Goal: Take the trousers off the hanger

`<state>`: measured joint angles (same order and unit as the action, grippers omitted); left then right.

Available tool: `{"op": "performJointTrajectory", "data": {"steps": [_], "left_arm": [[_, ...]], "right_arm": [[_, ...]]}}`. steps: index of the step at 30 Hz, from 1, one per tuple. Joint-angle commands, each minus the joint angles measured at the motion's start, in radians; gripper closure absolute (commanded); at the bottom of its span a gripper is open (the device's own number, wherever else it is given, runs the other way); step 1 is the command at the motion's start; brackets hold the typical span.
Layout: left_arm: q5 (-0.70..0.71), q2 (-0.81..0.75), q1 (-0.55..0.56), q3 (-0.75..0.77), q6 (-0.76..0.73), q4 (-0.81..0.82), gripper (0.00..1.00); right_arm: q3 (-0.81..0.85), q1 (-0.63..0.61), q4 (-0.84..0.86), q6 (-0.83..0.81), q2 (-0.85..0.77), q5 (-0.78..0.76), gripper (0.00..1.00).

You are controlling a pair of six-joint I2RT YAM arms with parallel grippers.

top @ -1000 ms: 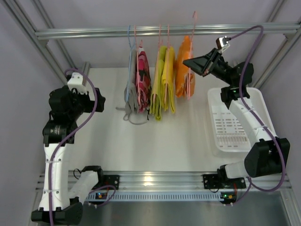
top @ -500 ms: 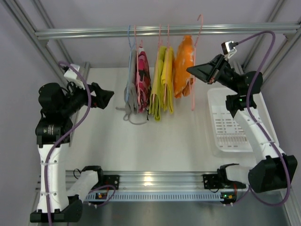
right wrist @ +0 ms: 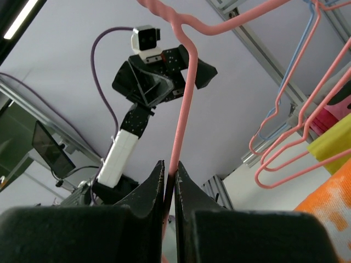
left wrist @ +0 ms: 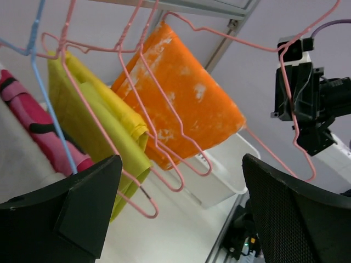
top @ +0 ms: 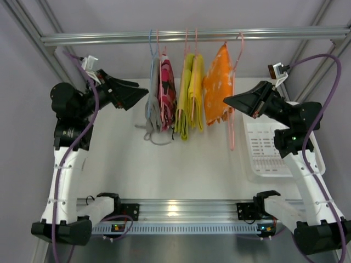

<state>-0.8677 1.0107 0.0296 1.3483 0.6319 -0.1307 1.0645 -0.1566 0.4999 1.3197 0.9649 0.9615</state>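
The orange trousers [top: 218, 85] hang spread on the pale pink hanger [top: 231, 137], whose hook sits up by the rail. My right gripper [top: 227, 100] is shut on the hanger's long wire just right of the trousers; in the right wrist view the hanger [right wrist: 184, 98] runs straight up out of the shut gripper [right wrist: 171, 176]. My left gripper [top: 140, 93] is raised and open, pointing at the hanging row from the left. From the left wrist the trousers [left wrist: 192, 104] and hanger [left wrist: 296, 137] show beyond the open gripper [left wrist: 181, 219], with nothing between its fingers.
Yellow-green garments [top: 189, 96], a pink-and-black garment [top: 166, 87] and a blue-grey hanger [top: 152, 49] hang on the rail [top: 109, 38] between my left gripper and the trousers. A white basket [top: 274, 148] stands on the table at the right, under the right arm.
The right gripper has drawn the hanger rightward and nearer, fanning the trousers out away from the yellow-green garments. The left arm has risen and swung its open gripper toward the hanging row.
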Motion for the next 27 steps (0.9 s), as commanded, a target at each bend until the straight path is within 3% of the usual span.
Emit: {"op": "performJointTrajectory", "data": {"steps": [1,4,7,15,27], "left_arm": [[0.001,0.097,0.079,0.034,0.127,0.189,0.05],[0.094,0.158,0.287,0.087,0.054,0.157,0.05],[0.182,0.213,0.418,0.123,0.012,0.16,0.04],[0.214,0.373,0.584,0.21,0.075,0.239,0.06],[0.317,0.586,0.763,0.391,0.086,0.213,0.09]], "right_arm": [[0.003,0.0,0.072,-0.125,-0.063,-0.049,1.0],[-0.026,0.0,0.049,-0.132,-0.086,-0.067,1.0],[-0.05,0.0,0.008,-0.158,-0.112,-0.081,1.0],[-0.126,0.0,-0.075,-0.211,-0.19,-0.124,1.0],[-0.155,-0.012,-0.04,-0.191,-0.196,-0.118,1.0]]}}
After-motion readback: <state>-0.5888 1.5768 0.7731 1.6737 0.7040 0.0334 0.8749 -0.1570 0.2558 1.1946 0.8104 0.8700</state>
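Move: The orange trousers hang on the pink hanger, about 25 cm to the left gripper's right, 10 cm ahead and 5 cm lower. On the way are the yellow trousers, some 16 cm to its right, 8 cm ahead and 8 cm lower; the pink trousers hang about 9 cm right and 8 cm ahead at that same lower level. From the right gripper, closed on the hanger wire, the orange trousers lie about 12 cm ahead, 2 cm left and 6 cm down. Sweep the open left gripper about 25 cm to the right, past the near side of the hanging yellow trousers to the orange trousers and held hanger, turning it some 30 degrees clockwise so its fingers point across at the right gripper. Meanwhile keep the right fingers shut on the hanger wire and lower it about 7 cm, easing to a stop. ##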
